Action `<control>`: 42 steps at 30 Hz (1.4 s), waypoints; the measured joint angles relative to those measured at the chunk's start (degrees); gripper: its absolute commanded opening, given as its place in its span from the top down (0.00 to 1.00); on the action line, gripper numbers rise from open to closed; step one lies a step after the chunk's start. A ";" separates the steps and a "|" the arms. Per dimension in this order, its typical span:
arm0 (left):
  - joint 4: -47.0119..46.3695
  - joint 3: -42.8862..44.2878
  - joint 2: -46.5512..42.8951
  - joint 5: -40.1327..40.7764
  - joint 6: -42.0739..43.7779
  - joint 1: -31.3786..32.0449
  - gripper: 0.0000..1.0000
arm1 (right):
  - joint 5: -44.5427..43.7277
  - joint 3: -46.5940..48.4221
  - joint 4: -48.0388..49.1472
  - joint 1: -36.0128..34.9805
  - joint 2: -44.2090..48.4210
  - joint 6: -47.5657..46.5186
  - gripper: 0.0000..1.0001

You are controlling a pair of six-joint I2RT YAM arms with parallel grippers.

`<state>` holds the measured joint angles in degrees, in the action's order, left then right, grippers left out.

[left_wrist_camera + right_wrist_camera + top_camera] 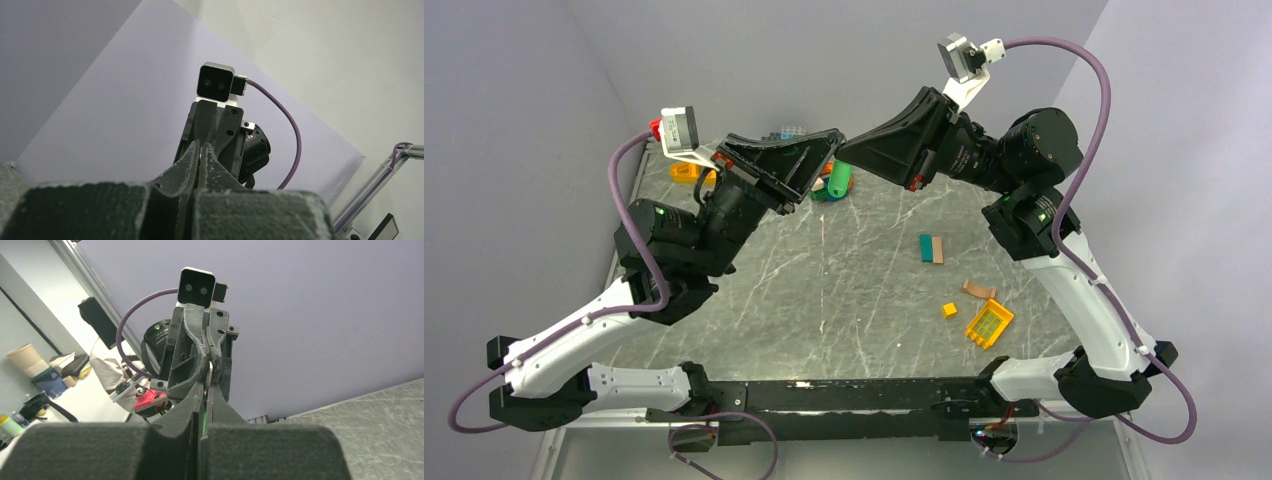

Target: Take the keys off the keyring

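Observation:
My left gripper [832,142] and right gripper [846,152] meet tip to tip high above the back of the marble table [844,290]. Both are shut. In the right wrist view a thin silver key [211,371] shows pinched between the left gripper's fingers [197,347], right at my right gripper's tips [206,389]. In the left wrist view only a small metal glint [201,150] shows between my left gripper's tips [201,146], with the right gripper's fingers [207,122] just beyond. The keyring's ring is almost wholly hidden between the jaws.
Below the grippers hangs the keyring's green tag [839,180]. Teal and tan blocks [931,248], a tan piece [978,290], a small yellow block [949,309] and a yellow basket [989,324] lie at the right. An orange item [686,171] sits at the back left.

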<state>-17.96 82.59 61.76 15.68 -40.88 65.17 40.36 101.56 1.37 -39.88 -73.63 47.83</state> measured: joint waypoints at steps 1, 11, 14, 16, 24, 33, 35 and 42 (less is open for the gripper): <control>-0.04 0.00 0.00 0.39 -0.02 0.20 1.00 | -0.07 0.00 0.00 0.00 0.00 0.02 1.00; -1.97 -2.91 -1.25 4.94 -0.52 1.49 1.00 | -1.44 -1.70 -0.44 -0.35 0.50 0.15 1.00; -2.21 -5.66 -2.78 7.80 -1.44 2.08 1.00 | -2.23 -3.56 -1.49 -0.66 1.16 -0.07 1.00; -2.14 -6.95 -3.50 9.25 -2.01 2.25 1.00 | -2.80 -4.57 -2.03 -0.83 1.51 -0.26 1.00; -1.20 -9.31 -6.14 15.06 -3.41 2.71 1.00 | -9.29 -5.97 -2.73 -0.20 2.60 -1.46 1.00; -1.14 -9.31 -9.33 17.84 -3.80 2.95 1.00 | -18.05 -7.34 -1.25 1.05 6.95 -2.64 1.00; -0.76 -9.31 -9.51 18.27 -3.78 2.95 1.00 | -18.93 -7.85 -1.31 1.05 7.30 -2.69 1.00; 7.13 -8.70 -9.97 19.91 -3.98 2.95 1.00 | -19.96 -9.99 -4.28 1.05 7.80 -3.52 1.00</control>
<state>-10.83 73.89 51.79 35.59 -44.86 68.12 20.40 91.57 -2.92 -38.83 -65.82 44.31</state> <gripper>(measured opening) 0.012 0.031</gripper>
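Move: The keyring is caught between the facing fingertips, about 2 cm right and 1 cm ahead of the left hand, roughly 2 cm left and 1 cm ahead of the right, and about 1 cm above each. The left fingers already hold the key. The green tag dangles from the right fingertips, about 2 cm back, 1 cm left and some 2 cm below the right hand. Both closed hands sink about 4 cm, then draw some 9 cm apart sideways, left gripping key, right keyring. ##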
